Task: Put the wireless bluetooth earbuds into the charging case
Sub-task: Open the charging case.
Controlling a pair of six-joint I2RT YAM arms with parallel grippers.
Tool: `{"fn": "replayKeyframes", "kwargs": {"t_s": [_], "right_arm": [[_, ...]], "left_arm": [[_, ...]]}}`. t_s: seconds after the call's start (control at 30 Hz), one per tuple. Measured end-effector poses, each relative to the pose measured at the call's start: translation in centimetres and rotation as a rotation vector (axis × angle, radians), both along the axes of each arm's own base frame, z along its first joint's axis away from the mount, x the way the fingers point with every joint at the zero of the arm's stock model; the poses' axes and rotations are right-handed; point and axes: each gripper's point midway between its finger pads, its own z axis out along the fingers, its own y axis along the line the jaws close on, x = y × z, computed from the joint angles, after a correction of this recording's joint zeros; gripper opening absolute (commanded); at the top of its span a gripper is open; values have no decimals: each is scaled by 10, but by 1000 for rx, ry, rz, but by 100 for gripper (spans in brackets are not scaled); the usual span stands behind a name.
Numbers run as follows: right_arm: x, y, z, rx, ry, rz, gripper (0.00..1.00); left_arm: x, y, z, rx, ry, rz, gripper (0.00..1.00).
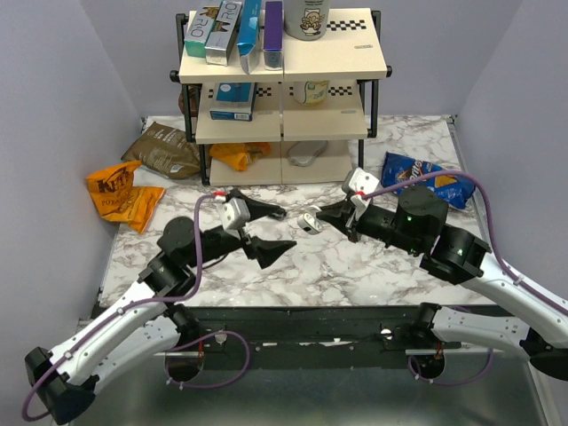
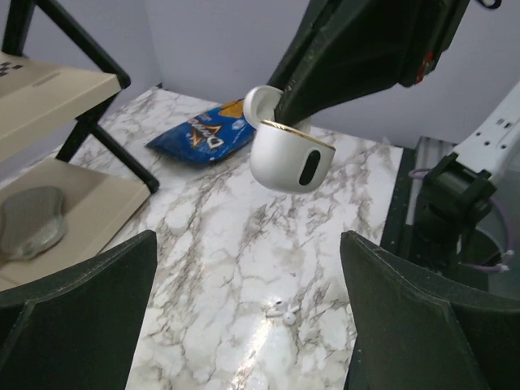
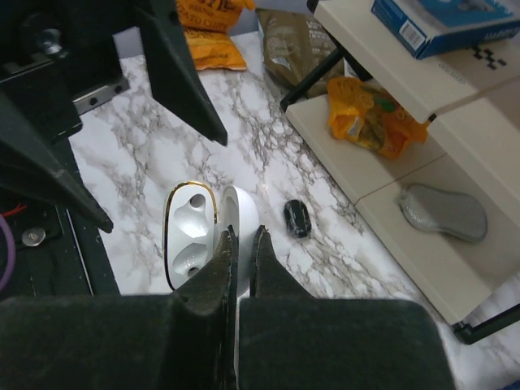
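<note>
The charging case (image 3: 188, 236) here is white with a gold rim, open, both sockets empty. It hangs above the marble, and my right gripper (image 3: 244, 236) is shut on its lid (image 3: 242, 207). In the top view the case (image 1: 309, 222) sits at the right gripper's (image 1: 323, 216) tip, mid-table. My left gripper (image 2: 248, 260) is open, its fingers spread wide and pointing at the case (image 2: 288, 158). Two small white earbuds (image 2: 284, 312) lie together on the marble below and between the left fingers. The left gripper (image 1: 289, 229) holds nothing.
A small glossy black oval (image 3: 296, 218) lies on the marble just beyond the case. A shelf rack (image 1: 284, 106) with boxes stands at the back, a grey pouch (image 3: 443, 211) on its lowest board. Snack bags lie around: blue (image 1: 422, 177), orange (image 1: 120, 191), brown (image 1: 164, 151).
</note>
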Motion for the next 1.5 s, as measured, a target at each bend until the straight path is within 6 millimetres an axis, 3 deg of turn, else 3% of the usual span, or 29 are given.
{"fn": "replayKeyframes", "kwargs": {"t_s": [0.1,0.23,0.37,0.5,0.57,0.73,1.1,1.33,1.5], "right_arm": [[-5,1,7,10,-36,38,1],[-12,7,6,4,-42,95,1],[-18,12,1,-10,-31,140,1],[-20,15,-3,-22,-23,159,1],[-20,17,-6,-31,-20,168,1],[-18,24,-14,-53,-1,181,1],[-18,33,-14,-61,10,207,1],[-18,35,-13,-59,9,208,1],[-17,35,-14,-61,11,207,1]], "left_arm": [[3,-11,7,-11,91,-121,99],[-6,-24,-7,6,206,-249,99],[-15,-25,1,-14,185,-300,98],[-22,-25,10,-34,146,-340,89],[-24,-25,11,-34,137,-362,79],[-26,-29,1,-9,154,-400,68],[-25,-29,-9,19,157,-397,60],[-25,-29,-11,26,148,-395,48],[-26,-30,-11,27,143,-399,57]]}}
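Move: The open charging case hangs by its lid from the right fingers, its body about 7 cm to the right of the left hand's wide-open, empty fingers, level with them fore and aft and roughly 1 cm higher. From the right hand, that body sits some 3 cm left and 2 back, the left fingers about 11 cm left and 2 back. The black case lies on the table some 9 cm ahead, 2 left and 20 below the left hand; the white earbuds about 4 back, 13 right, equally low. The two hands close in on each other: the left goes about 3 cm right and 2.5 cm back with a small net drop, swinging some 25 degrees clockwise, while the right, still gripping the lid, carries the charging case about 3.5 cm left, a little back and down, turning some 10 degrees counter-clockwise. With the case's body between its fingers, the left hand then all but stops and narrows them from wide open to about half, coming in close on both sides of the body, while the right fingers stay shut on the lid. ##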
